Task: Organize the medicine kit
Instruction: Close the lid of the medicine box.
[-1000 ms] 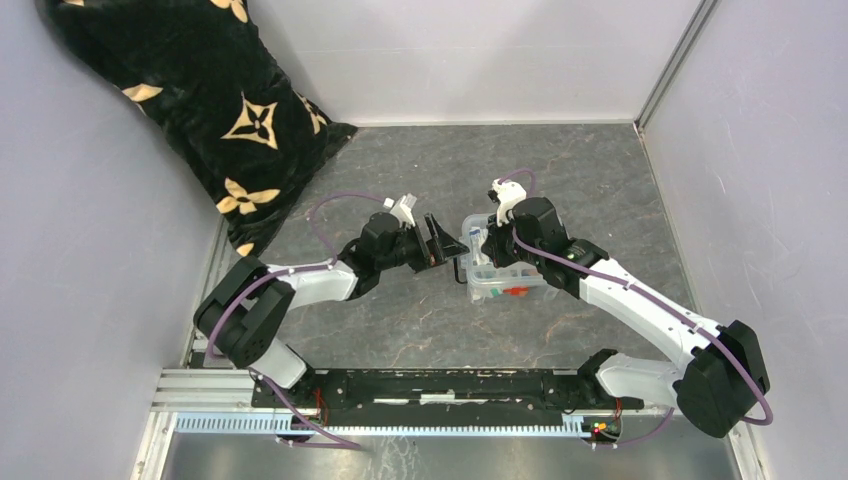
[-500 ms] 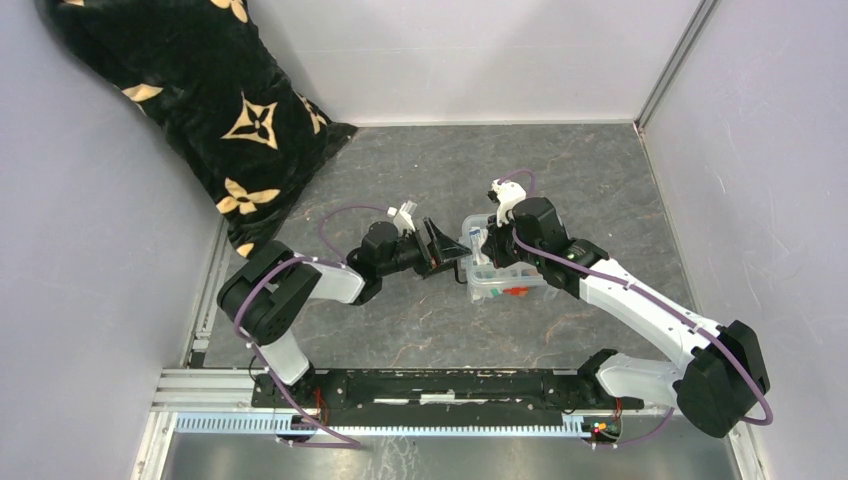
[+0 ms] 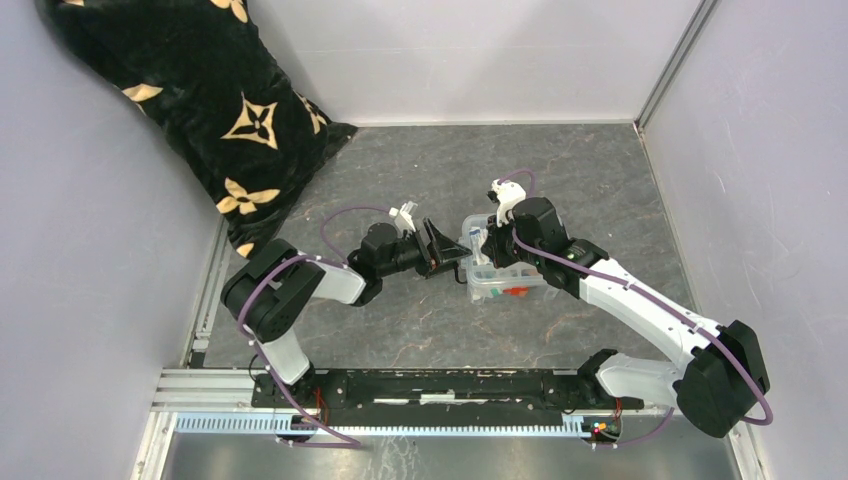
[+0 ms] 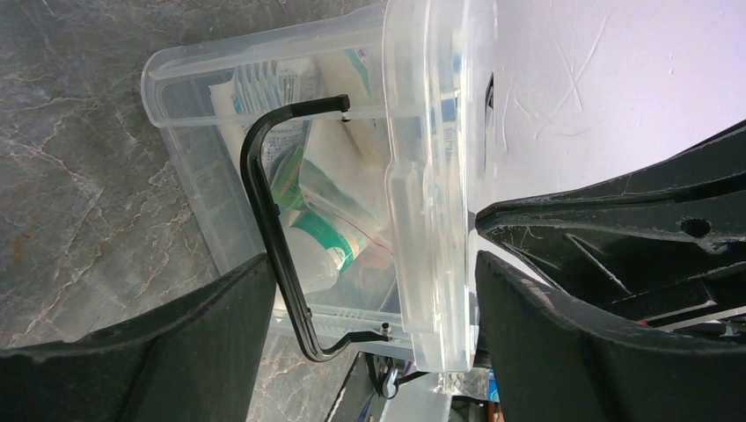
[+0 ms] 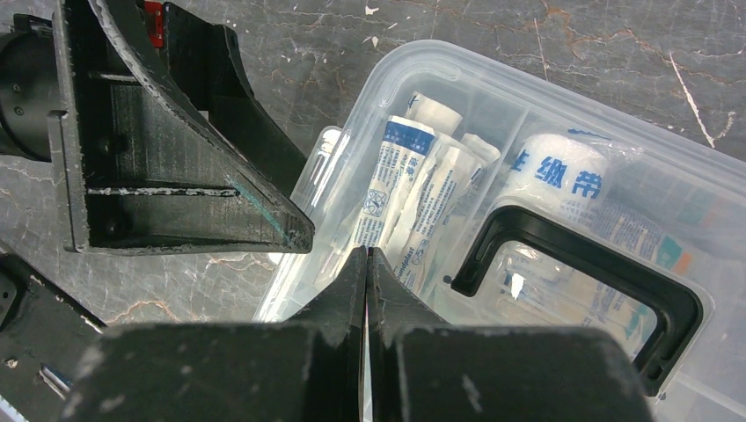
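The medicine kit [image 3: 503, 284], a clear box holding tubes [image 5: 398, 195] and a bandage roll [image 5: 563, 171], sits mid-table with its clear lid [image 4: 433, 167] on top. My left gripper [image 3: 450, 252] is open and straddles the kit's left end. In the left wrist view [image 4: 374, 251] the black wire side clip [image 4: 271, 230] and the lid's edge lie between its fingers, and neither finger touches them. My right gripper [image 5: 366, 262] is shut with nothing in it, its tip over the lid's left part, beside the black handle [image 5: 576, 264].
A black cushion with gold flower marks [image 3: 190, 100] leans in the back left corner. Grey walls close in the table on three sides. The arms' mounting rail [image 3: 430, 385] runs along the near edge.
My left arm has pulled its elbow in and begun to close its gripper round the kit's end. The right arm and the kit have stayed put.
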Controlling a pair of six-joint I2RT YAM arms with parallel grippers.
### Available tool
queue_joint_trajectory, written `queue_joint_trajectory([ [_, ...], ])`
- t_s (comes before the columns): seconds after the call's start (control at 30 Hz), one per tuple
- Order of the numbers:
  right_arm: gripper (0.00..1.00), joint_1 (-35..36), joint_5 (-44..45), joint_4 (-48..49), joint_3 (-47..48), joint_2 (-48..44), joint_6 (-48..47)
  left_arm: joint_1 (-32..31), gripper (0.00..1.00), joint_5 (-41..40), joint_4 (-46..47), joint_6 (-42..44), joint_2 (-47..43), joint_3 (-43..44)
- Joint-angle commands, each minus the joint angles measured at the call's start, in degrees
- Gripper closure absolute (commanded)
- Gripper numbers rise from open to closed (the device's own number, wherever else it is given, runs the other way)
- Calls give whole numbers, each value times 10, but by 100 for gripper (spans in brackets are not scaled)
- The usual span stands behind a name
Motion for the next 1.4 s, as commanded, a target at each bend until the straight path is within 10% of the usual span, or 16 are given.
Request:
queue_joint_trajectory([
  [0.0, 100, 1, 0, -46, 1, 12, -11, 2, 15, 15, 13, -11, 12, 13],
  [0.77, 100, 0, 0, -49, -1, 13, -13, -3, 41, -21, -175, 62, -28, 57],
  [1.37, 100, 0, -1, -45, -4, 17, -11, -34, 46, -162, -499, 179, -43, 189],
])
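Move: The medicine box's black side handle hangs on its left end, within about 1 cm to the right of the left hand point, level with it fore and aft and some 3 cm below, between the spread fingers. The lid's near end rim is roughly 2 cm to the right and 2 cm above; the lid's middle lies about 10 cm right, 1 cm ahead and 3 cm up. From the right hand the side handle is some 7 cm left, 5 cm below, level fore and aft. Slowly closing from nearly wide open to a little over half, the left fingers straddle the box's left end, upper finger at lid level, lower finger by the side handle. After a near standstill, the hand goes forward, up and right, about 3 cm altogether, tipping its fingertips down some 15 degrees, and the lower finger lifts the handle. The right hand stays put, shut fingertips resting on the lid. ##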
